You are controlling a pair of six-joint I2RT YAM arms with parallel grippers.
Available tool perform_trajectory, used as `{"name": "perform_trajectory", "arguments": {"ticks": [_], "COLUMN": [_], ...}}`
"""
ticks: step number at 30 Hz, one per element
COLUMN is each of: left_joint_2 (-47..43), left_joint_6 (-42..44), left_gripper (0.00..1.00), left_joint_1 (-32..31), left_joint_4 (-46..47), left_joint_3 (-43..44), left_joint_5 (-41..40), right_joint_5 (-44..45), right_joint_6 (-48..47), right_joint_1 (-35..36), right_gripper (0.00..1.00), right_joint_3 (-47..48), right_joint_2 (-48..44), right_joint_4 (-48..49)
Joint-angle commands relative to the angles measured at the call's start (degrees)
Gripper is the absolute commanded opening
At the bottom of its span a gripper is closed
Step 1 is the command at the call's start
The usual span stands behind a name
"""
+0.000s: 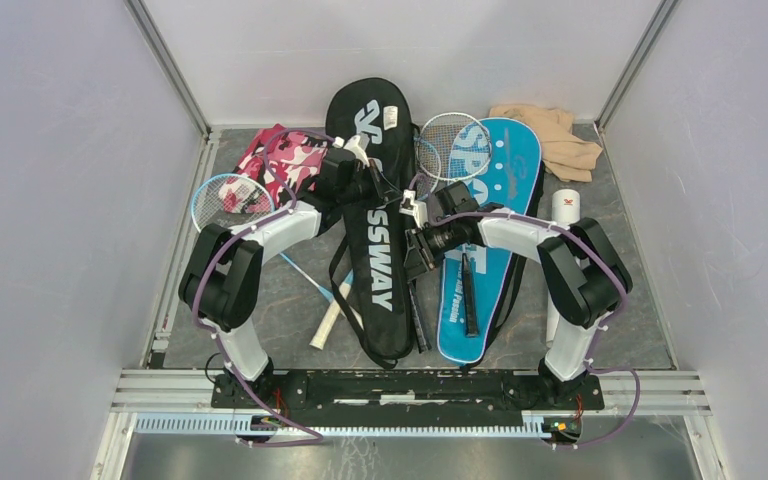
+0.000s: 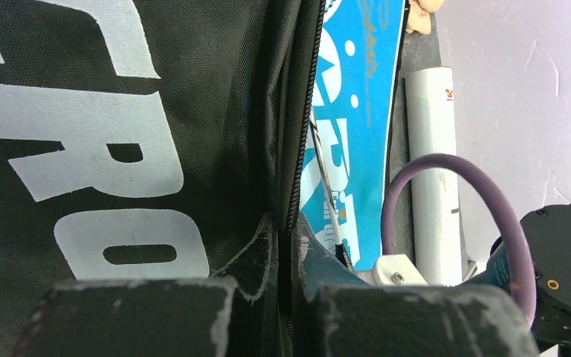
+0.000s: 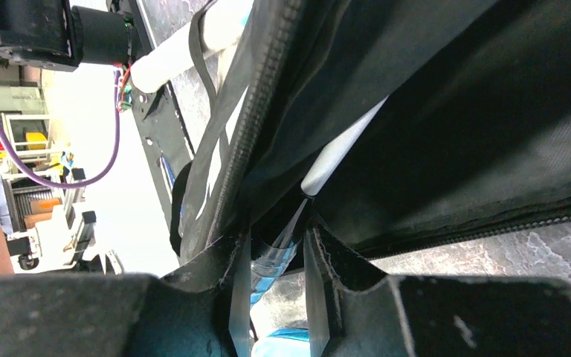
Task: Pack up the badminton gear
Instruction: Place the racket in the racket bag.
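The black "CROSSWAY" racket cover [image 1: 375, 270] lies lengthwise in the middle. My left gripper [image 2: 290, 232] is shut on its zipper edge [image 2: 308, 111], at the cover's right side [image 1: 392, 190]. My right gripper [image 3: 276, 239] reaches in under that lifted edge [image 1: 415, 240], shut on a silver-blue racket shaft [image 3: 271, 260]. The shaft's white part [image 3: 342, 149] sits inside the cover. A racket head [image 1: 450, 145] shows between the two covers. The blue "SPORT" racket cover [image 1: 500, 170] lies to the right. A blue racket [image 1: 225, 200] lies at the left.
A long white tube [image 1: 565, 205] lies right of the blue cover, partly behind the right arm. Beige cloth [image 1: 555, 135] sits at the back right, pink camouflage cloth [image 1: 280, 160] at the back left. Dark handles [image 1: 418, 320] lie between and on the covers. Walls enclose three sides.
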Motion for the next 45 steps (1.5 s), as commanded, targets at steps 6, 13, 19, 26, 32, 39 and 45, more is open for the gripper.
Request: {"name": "perform_trajectory", "arguments": {"ticks": [6,13,19,26,32,39,45], "left_joint_2": [-0.58,0.03,2.6,3.73,3.86,4.42,4.54], "left_joint_6": [-5.78,-12.85,-17.96,-20.93,-21.36,-23.05,-25.36], "left_gripper": [0.02,0.02,0.02,0.02,0.02,0.02,0.02], "left_joint_1": [-0.33,-0.27,-0.16,0.51,1.95,3.39,4.21], "left_joint_4": [3.5,3.96,4.58,6.89,7.84,10.98,14.83], "left_joint_3": [-0.24,-0.3,1.56,2.14,3.26,3.91,3.51], "left_joint_5": [4.92,5.82,8.12,9.99,10.88,13.74,16.49], "right_joint_5": [1.03,2.6,3.67,3.33,-0.32,1.35,8.41], "right_joint_6": [3.83,11.5,15.97,17.23,14.81,2.95,-5.48], "right_joint_1": [-1.96,-2.48,-2.52,-2.49,-2.52,-2.6,-3.65], "right_gripper": [0.01,0.0,0.04,0.25,0.38,0.48,0.77], "right_joint_3": [4.82,3.38,2.51,1.85,1.4,4.11,6.1], "right_joint_2": [-0.03,0.95,1.85,1.94,1.28,0.15,-2.58], "right_joint_4": [8.73,17.41,22.64,24.01,22.49,9.36,-0.16]}}
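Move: The right hand already grips the racket at the top of its handle, just inside the mouth of the black racket bag; the bag's middle is about 10 cm ahead, 7 cm left and 4 cm below. The white racket's handle lies roughly 6 cm back and 11 cm right, the blue bag's middle 5 cm ahead and 15 cm right. From the left hand, pinching the bag's zip edge, the black bag's middle is some 4 cm back, 4 cm left, 9 cm below. The right hand carries the gripped racket about 5 cm forward and slightly left and up into the bag, swinging a little clockwise, then all but halts while its fingers spread wide and let go, shifting back right as it opens. The left hand keeps the zip edge pinched and holds the flap up, rising a centimetre or two while the wrist rolls some 20 degrees, left side down, with the fingers tipping downward. ##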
